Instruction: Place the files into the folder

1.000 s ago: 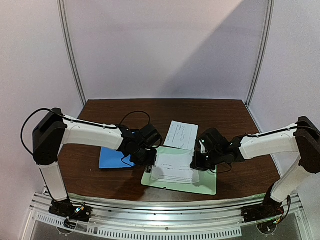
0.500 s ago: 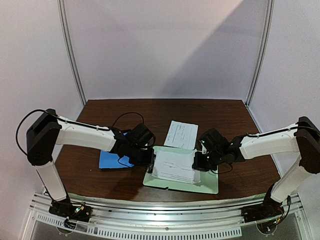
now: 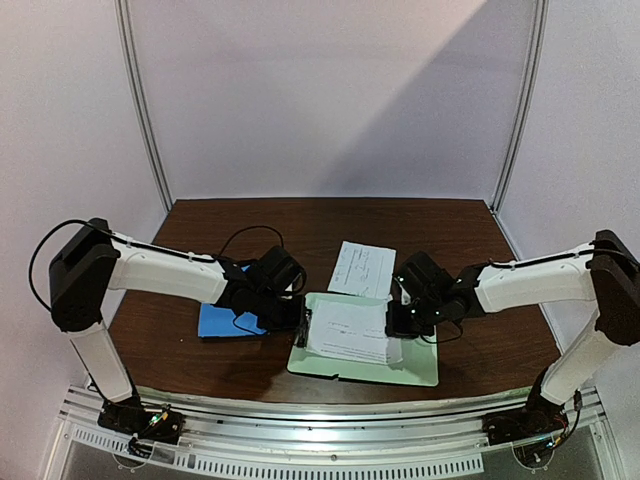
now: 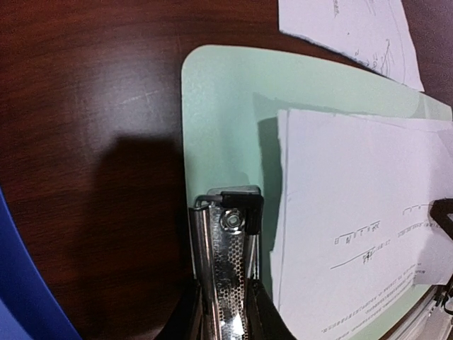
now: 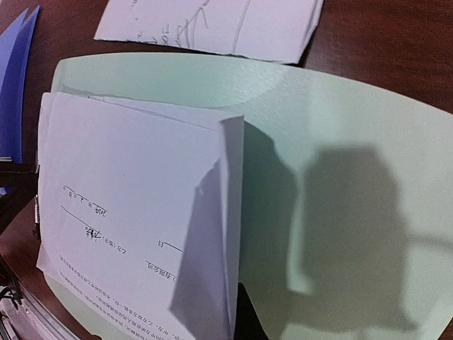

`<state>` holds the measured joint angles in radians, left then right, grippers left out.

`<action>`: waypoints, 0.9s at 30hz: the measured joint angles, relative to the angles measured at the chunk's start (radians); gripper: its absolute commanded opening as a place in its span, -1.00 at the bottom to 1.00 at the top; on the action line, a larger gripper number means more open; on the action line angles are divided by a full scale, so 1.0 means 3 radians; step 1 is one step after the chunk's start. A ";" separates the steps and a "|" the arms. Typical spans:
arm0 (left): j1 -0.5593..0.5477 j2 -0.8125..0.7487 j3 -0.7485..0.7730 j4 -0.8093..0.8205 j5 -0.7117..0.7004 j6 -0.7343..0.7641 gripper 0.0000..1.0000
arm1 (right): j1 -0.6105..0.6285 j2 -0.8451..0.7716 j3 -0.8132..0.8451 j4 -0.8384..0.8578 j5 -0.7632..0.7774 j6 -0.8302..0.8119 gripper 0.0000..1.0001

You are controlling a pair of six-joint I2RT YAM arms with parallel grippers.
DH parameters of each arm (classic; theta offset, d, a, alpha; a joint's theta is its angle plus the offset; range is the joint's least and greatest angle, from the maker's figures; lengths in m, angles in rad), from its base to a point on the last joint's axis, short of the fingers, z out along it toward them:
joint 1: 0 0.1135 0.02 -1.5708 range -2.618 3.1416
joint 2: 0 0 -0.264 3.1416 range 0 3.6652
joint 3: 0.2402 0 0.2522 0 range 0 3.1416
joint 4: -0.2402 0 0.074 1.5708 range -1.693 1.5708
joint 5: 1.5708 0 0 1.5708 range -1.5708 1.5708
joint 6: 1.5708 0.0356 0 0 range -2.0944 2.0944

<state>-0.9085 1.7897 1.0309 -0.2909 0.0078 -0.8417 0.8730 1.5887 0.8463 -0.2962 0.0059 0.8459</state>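
One of the files, a white sheet (image 3: 350,332) (image 5: 127,212), lies on a pale green clipboard (image 3: 365,365) (image 4: 219,120). Its right edge is curled up, and my right gripper (image 3: 396,326) (image 5: 237,322) is shut on that edge. My left gripper (image 3: 303,318) (image 4: 225,301) is shut on the clipboard's metal clip (image 4: 226,248) at the board's left end. The sheet's left edge (image 4: 283,212) lies beside the clip, not under it. A second sheet (image 3: 362,268) (image 5: 212,21) lies flat on the table behind the clipboard. The blue folder (image 3: 222,320) (image 4: 21,283) lies closed to the left, partly hidden under my left arm.
The brown table (image 3: 420,230) is bounded by pale walls at the back and sides. A metal rail (image 3: 320,440) runs along the near edge. Black cables (image 3: 245,240) loop over my left wrist.
My left gripper has barely shifted, still on the clip. The sheet on the clipboard lies flatter than before. The right gripper has barely moved.
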 measured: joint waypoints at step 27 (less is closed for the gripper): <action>0.0000 0.0000 0.0056 -0.0094 -0.0080 0.0001 -1.00 | 0.0252 0.0165 0.0900 -0.0861 0.0435 -0.0067 -1.00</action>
<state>-0.9085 1.7897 1.0477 -0.3191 -0.0162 -0.8413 0.9485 1.6382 1.1164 -0.5545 0.1364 0.8257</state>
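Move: The right hand already has the files by their right edge, their middle some 9 cm to its left. The metal clip they are bound for is about 20 cm to its left, roughly level fore and aft and 2 cm lower, with a loose sheet about 15 cm ahead and 7 cm left of the hand. The left hand is already on that clip, about 1 cm above its middle; from there the blue folder is about 15 cm left and 5 cm ahead. The right hand, fingers shut on the right edge of the files, rises about 5 cm in all and works some 2.5 cm to the left towards the clip, easing forward about a centimetre, most of the sideways push coming early with a small give and take after. The wrist tips only about 5 degrees while the left hand stays on the clip at the green board's left edge, keeping its squeeze there almost without moving. ##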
